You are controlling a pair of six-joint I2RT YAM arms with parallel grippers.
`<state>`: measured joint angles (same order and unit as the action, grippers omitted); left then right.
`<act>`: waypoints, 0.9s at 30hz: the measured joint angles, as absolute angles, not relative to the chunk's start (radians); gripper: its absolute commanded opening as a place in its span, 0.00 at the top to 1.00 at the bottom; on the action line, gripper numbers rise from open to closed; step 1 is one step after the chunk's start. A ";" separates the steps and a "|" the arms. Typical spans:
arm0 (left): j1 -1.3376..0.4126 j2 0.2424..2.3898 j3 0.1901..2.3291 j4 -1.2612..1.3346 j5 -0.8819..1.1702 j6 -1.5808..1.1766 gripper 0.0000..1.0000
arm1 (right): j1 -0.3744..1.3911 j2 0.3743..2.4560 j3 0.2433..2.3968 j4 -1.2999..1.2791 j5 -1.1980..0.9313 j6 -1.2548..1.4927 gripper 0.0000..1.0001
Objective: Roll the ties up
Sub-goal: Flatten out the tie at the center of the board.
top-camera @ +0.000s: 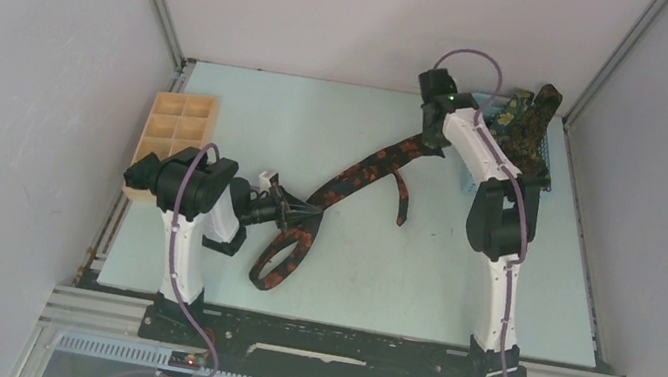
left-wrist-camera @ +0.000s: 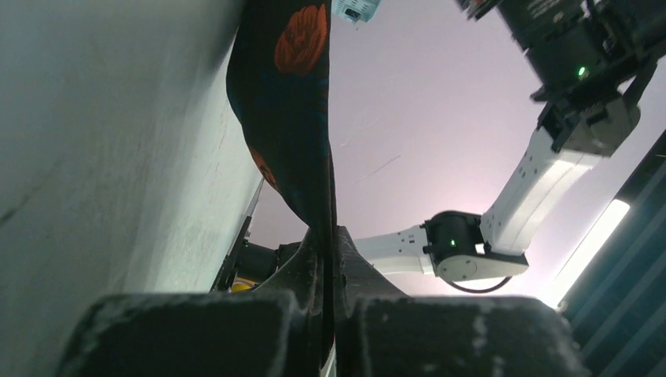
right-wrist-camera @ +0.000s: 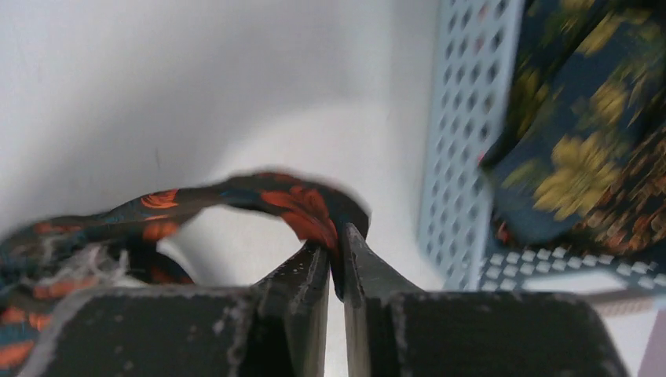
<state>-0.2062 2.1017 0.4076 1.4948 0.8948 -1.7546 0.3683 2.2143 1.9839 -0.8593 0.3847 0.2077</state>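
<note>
A black tie with red-orange flowers point(top-camera: 357, 177) stretches diagonally across the pale table, from a loop at the near left to the far right. My left gripper point(top-camera: 306, 214) is shut on the black tie point(left-wrist-camera: 294, 118) near the loop, the fabric pinched between its fingers. My right gripper point(top-camera: 433, 144) is shut on the far end of the black tie point(right-wrist-camera: 302, 208), beside the basket. More ties, dark green with yellow flowers point(top-camera: 523, 117), lie heaped in the blue mesh basket point(right-wrist-camera: 463, 118).
A pale wooden compartment tray point(top-camera: 181, 116) stands at the far left edge of the table. The blue basket point(top-camera: 545, 171) sits at the far right corner. Grey walls enclose the table point(top-camera: 250, 115) on three sides.
</note>
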 measured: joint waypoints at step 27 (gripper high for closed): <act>-0.205 1.763 0.363 0.988 0.813 -1.567 0.00 | 0.368 1.914 1.799 -0.751 0.136 0.319 0.31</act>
<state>-0.2047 1.7634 0.3630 0.9878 0.8127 -1.5669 0.3683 1.9137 1.7988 -0.7513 0.1356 0.3187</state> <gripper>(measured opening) 0.995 0.693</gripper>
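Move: The tie's far end is pinched in the right fingers, about 5 cm above the board. The thin tail lies some 12 cm back and 6 cm to the left of this hand, and the blue basket about 17 cm to its right and 2 cm farther out. The left fingers hold the middle of the tie 2 or 3 cm above the board, with the near loop about 11 cm back and 6 cm to their left. The right hand reaches forward about 10 cm, its fingers opening around the pinched end to let it go, then dips slightly, draws back some 13 cm with a drift to the left and rises clear to finish about 8 cm above where it began, rolling roughly 20 degrees. The left hand holds the middle still until the right is already withdrawing, then opens wide to release it, edges back about 1 cm, lifts 2 or 3 cm and sinks again, its spread fingers staying around the cloth. ##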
